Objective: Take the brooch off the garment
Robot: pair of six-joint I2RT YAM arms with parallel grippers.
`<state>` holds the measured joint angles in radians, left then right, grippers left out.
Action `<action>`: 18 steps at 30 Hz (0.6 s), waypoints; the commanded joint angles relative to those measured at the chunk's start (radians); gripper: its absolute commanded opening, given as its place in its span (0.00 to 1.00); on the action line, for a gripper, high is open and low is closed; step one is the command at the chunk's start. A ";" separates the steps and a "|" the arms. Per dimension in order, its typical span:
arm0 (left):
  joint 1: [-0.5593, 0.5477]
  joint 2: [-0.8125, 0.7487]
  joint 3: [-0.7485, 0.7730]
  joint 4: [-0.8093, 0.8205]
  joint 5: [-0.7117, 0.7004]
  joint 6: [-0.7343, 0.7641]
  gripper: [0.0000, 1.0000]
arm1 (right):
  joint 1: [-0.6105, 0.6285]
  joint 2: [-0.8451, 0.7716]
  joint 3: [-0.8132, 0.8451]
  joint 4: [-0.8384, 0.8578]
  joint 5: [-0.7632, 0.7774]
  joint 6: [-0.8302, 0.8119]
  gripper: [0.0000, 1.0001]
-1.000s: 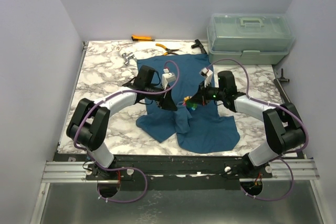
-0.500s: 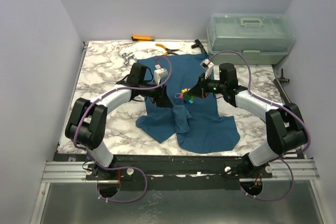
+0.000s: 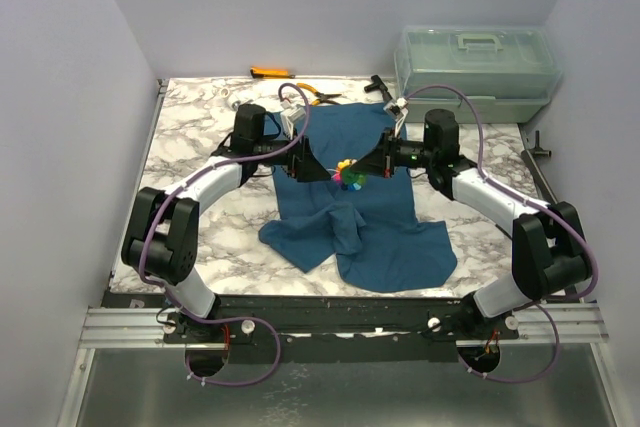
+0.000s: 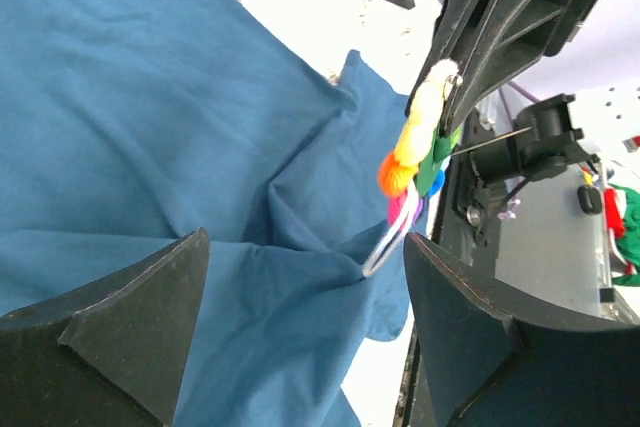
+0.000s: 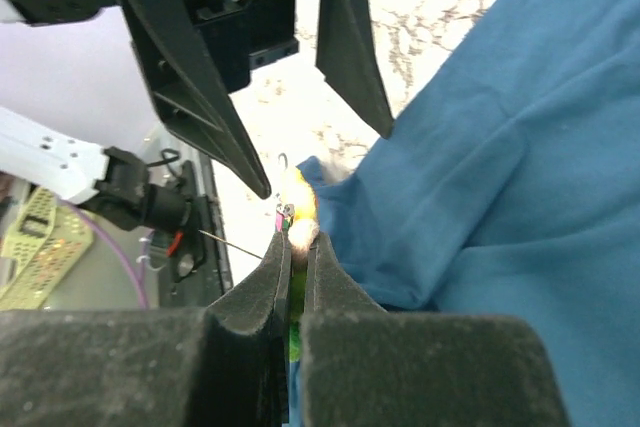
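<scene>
The dark teal garment (image 3: 365, 222) lies spread across the middle of the table. The brooch (image 3: 349, 176), a small cluster of bright beads, is held just above the cloth. My right gripper (image 3: 373, 164) is shut on the brooch (image 5: 299, 209). In the left wrist view the brooch (image 4: 416, 150) hangs from the right fingers (image 4: 478, 42). Its wire loop (image 4: 386, 245) still catches the garment (image 4: 160, 127) and pulls it into a small peak. My left gripper (image 3: 306, 164) is open just left of the brooch. Its fingers straddle the cloth without pinching it.
A clear plastic toolbox (image 3: 476, 73) stands at the back right. Orange-handled pliers (image 3: 322, 96), a yellow-handled tool (image 3: 270, 73), a black tool (image 3: 378, 86) and a metal piece (image 3: 240, 109) lie along the back of the marble table (image 3: 200, 147).
Both grippers have moved toward the back of the table. The brooch went with the right gripper and now sits higher on the garment.
</scene>
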<state>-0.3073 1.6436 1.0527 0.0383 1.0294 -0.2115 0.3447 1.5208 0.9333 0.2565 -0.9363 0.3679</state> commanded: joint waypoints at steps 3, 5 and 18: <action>-0.058 -0.049 -0.059 0.139 0.156 -0.110 0.78 | -0.005 0.011 -0.076 0.239 -0.181 0.224 0.01; -0.082 -0.052 -0.075 0.155 0.168 -0.142 0.76 | -0.003 0.017 -0.096 0.271 -0.203 0.251 0.01; -0.128 0.012 -0.094 0.295 0.196 -0.340 0.46 | 0.003 -0.006 -0.163 0.244 -0.211 0.190 0.01</action>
<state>-0.4309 1.6234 0.9623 0.2474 1.1835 -0.4641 0.3450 1.5330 0.7856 0.4973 -1.1206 0.5835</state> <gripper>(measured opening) 0.472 0.026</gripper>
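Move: The brooch is already off the cloth, pinched in the shut right fingers, its middle roughly 2 cm to the left of the right hand and 1 cm nearer the base. From the open left gripper it lies about 6 cm to the right, 2 cm back and near the same height, its white wire loop reaching to some 3 cm right and 1 cm back. The garment's raised fold lies roughly 9 cm back, 5 cm right and 13 cm below the left gripper. Bring the left gripper back about 6 cm, and 4 cm to the right, towards the brooch's wire loop, rising a little and turning clockwise; narrow its fingers to about half open as they come around the loop. Meanwhile draw the right hand back some 4 cm, dipping slightly at the end and tilting the wrist, and keep it shut on the brooch. ##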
